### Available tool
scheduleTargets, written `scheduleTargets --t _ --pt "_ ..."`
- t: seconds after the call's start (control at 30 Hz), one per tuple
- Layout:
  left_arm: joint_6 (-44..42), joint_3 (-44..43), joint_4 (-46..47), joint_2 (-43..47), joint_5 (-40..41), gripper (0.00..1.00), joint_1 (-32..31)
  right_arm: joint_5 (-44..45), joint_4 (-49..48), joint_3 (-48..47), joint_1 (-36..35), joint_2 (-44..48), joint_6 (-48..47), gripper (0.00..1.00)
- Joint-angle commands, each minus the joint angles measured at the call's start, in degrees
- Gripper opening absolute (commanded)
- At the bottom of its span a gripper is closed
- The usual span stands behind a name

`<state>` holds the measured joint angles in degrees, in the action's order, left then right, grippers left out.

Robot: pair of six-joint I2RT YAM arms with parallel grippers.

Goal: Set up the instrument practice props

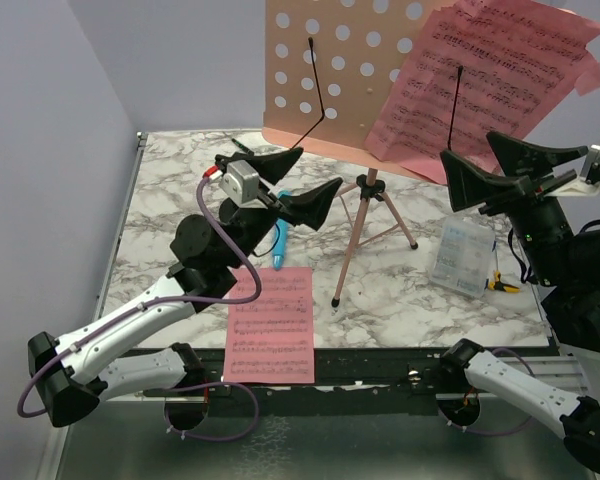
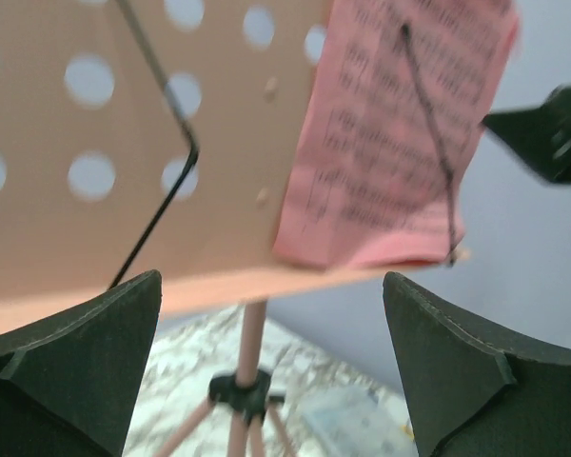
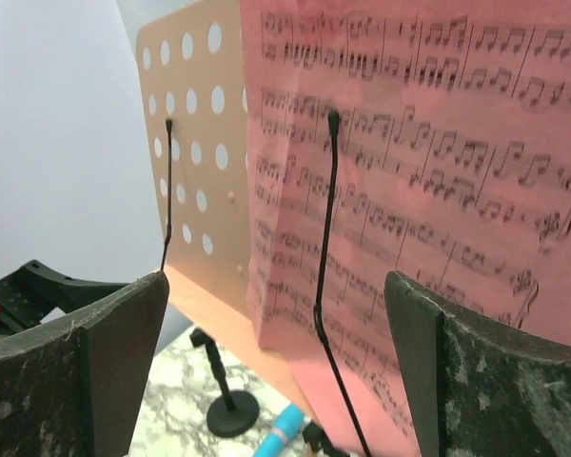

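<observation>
The salmon-pink music stand (image 1: 340, 70) stands at the back of the marble table on thin tripod legs (image 1: 365, 215). One pink sheet-music page (image 1: 480, 80) rests on its desk at the right, under a black wire arm. A second page (image 1: 272, 322) lies flat near the front edge. The light-blue stick (image 1: 282, 235) lies on the table below my left gripper (image 1: 318, 170), which is open, empty and in front of the desk's lower lip (image 2: 76, 143). My right gripper (image 1: 470, 148) is open and empty, just in front of the mounted page (image 3: 438, 190).
A clear plastic box (image 1: 462, 255) sits at the right with a small yellow item (image 1: 502, 285) beside it. A dark pen (image 1: 245, 147) lies at the back left. A small black round-based post (image 3: 230, 411) stands near the stick (image 3: 284, 430). Walls close off the left and back.
</observation>
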<state>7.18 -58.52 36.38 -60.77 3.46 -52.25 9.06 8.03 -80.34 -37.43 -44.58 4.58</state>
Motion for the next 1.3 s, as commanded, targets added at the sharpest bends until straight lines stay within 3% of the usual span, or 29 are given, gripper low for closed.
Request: scheduleTargets --t 0.0,0.2,0.4,0.5,0.67,0.9,1.07,1.27 --pt "-3.1 8.2 -11.7 5.2 8.4 0.99 -0.2 -3.5 5.1 3.7 -0.2 4.1 1.8 1.0" --pt "1.6 20.6 -21.5 10.0 19.9 0.99 -0.1 -10.3 10.7 9.2 -0.2 12.2 4.3 1.0" --pt "10.8 30.7 -22.3 8.5 24.8 0.99 0.8 -12.7 16.1 16.0 -0.2 18.0 8.7 1.0" --pt "16.2 31.6 -22.5 3.7 22.5 0.99 3.2 -13.4 17.9 20.6 -0.2 19.2 11.2 1.0" --pt "23.4 29.5 -22.6 -6.2 8.3 0.99 12.1 -13.6 18.1 27.6 -0.2 19.5 14.9 1.0" --pt "29.9 27.0 -23.9 -13.5 -0.1 0.99 22.2 -6.8 17.9 35.2 -0.2 18.7 20.5 1.0" --pt "35.5 27.4 -32.3 -14.0 0.1 0.99 29.8 -7.6 15.7 39.9 -0.2 17.1 23.9 1.0" --pt "38.5 29.8 -41.8 -9.9 6.9 0.99 32.4 -10.4 10.9 44.3 -0.3 14.0 26.0 1.0"
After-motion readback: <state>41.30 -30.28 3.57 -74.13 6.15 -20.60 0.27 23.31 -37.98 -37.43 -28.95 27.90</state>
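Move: The remaining music sheet's middle lies about 50 cm below the left hand, some 12 cm left and 7 cm back. The blue microphone is 17 cm ahead and 9 cm left, down on the table; the mic stand is 23 cm ahead and 19 cm left. The music stand's near foot is about 5 cm right and 1 cm back. From the right hand the sheet is some 34 cm left, 4 cm back and 57 cm below. Towards the loose music sheet's far edge, the left hand drops some 45 cm, swinging left and a little forward while its upward-slanting fingers tip steeply down; no touch can be made out. The right hand first draws back from the music stand about 6 cm, then sinks roughly 33 cm, easing forward again and slightly left, its wrist tipping down about 45 degrees. Both stay open and empty. ##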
